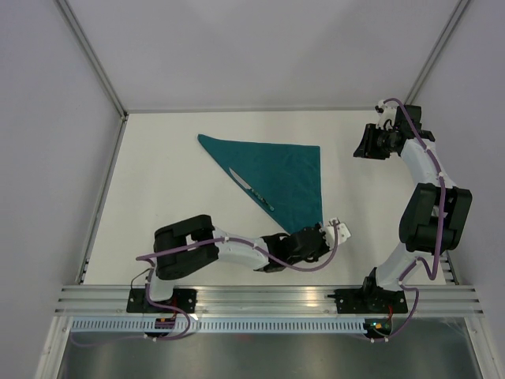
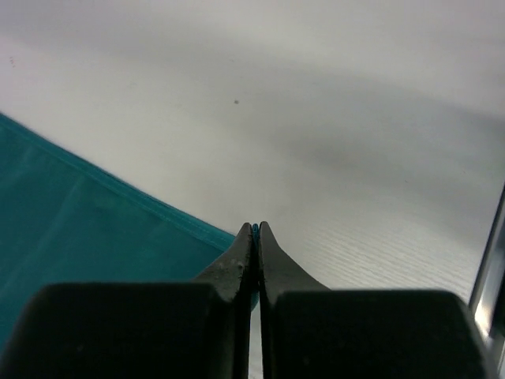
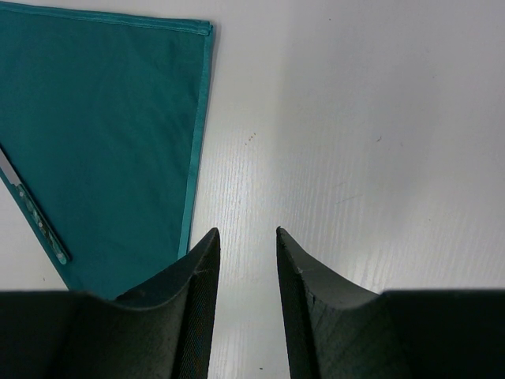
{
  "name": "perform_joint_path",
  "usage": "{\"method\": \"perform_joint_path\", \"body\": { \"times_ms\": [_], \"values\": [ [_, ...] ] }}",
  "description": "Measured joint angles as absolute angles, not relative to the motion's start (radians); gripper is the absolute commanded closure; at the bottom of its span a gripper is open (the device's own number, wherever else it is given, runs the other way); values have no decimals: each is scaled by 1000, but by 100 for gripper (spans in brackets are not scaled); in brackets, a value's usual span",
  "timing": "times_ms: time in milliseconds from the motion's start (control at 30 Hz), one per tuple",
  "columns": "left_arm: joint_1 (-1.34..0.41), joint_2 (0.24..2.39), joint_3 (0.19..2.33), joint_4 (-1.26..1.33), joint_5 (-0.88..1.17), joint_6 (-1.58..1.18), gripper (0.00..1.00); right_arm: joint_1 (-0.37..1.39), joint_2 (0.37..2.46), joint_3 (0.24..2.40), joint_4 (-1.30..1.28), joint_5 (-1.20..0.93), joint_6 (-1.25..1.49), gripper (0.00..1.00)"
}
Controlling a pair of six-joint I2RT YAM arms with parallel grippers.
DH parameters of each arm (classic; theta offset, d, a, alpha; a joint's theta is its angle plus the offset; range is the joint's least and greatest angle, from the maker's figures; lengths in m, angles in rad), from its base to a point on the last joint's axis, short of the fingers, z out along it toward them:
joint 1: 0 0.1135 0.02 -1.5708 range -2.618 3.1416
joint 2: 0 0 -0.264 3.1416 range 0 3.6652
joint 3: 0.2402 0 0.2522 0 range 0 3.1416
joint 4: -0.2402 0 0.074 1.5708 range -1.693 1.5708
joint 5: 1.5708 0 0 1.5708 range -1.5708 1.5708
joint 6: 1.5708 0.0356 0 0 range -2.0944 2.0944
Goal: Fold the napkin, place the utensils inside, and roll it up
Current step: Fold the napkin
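The teal napkin [image 1: 280, 174] lies on the white table folded into a triangle, its near corner pointing at the arms. A slim silvery utensil [image 1: 251, 189] rests on it along the long slanted edge, also seen in the right wrist view as a utensil [image 3: 35, 215] at the napkin [image 3: 102, 118] border. My left gripper [image 1: 322, 233] sits low at the near corner, shut on the napkin [image 2: 79, 229]; a sliver of teal shows between its tips [image 2: 256, 230]. My right gripper [image 1: 360, 148] hovers open to the right of the cloth, with only bare table between its fingers [image 3: 246, 234].
The white table [image 1: 158, 189] is bounded by grey walls at the back and sides and by a metal rail [image 1: 268, 296] at the near edge. A metal frame edge [image 2: 491, 268] shows at the right of the left wrist view.
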State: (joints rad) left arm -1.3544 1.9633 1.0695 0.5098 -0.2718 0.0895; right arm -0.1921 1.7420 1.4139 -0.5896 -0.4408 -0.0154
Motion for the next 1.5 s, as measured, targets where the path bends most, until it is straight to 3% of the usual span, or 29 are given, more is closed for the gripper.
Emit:
{"method": "perform_joint_path", "body": {
  "times_ms": [667, 967, 1500],
  "values": [
    [-597, 1806, 955, 503, 118, -551, 98, -192, 1742, 1414, -591, -453, -15, 59],
    [-453, 1858, 957, 492, 242, -652, 98, -186, 1742, 1414, -592, -453, -15, 59],
    [-355, 1921, 988, 457, 301, -684, 98, -169, 1742, 1414, -592, -451, -23, 59]
  ]
}}
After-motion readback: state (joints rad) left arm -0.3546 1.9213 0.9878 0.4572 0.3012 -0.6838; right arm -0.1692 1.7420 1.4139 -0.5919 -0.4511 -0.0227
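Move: The left fingers already hold the napkin's near-right corner, lifted about 5 cm off the table. The napkin's far-left corner lies some 37 cm ahead of this hand and 40 cm to its left. The knife's middle is roughly 19 cm ahead and 24 cm left, and the napkin's far-right corner is 33 cm ahead and 2 cm left. From the right hand, the far-left corner is about 12 cm ahead, 52 cm left and 12 cm below. Keep the left gripper shut on the napkin corner and sweep it quickly forward and left, nearly 30 cm out and 26 cm across, towards the far-left corner. Arc up about 5 cm, then sink back and slow over the knife, rolling the wrist some 70 degrees counter-clockwise as the fingers swing from rightward to more forward. ##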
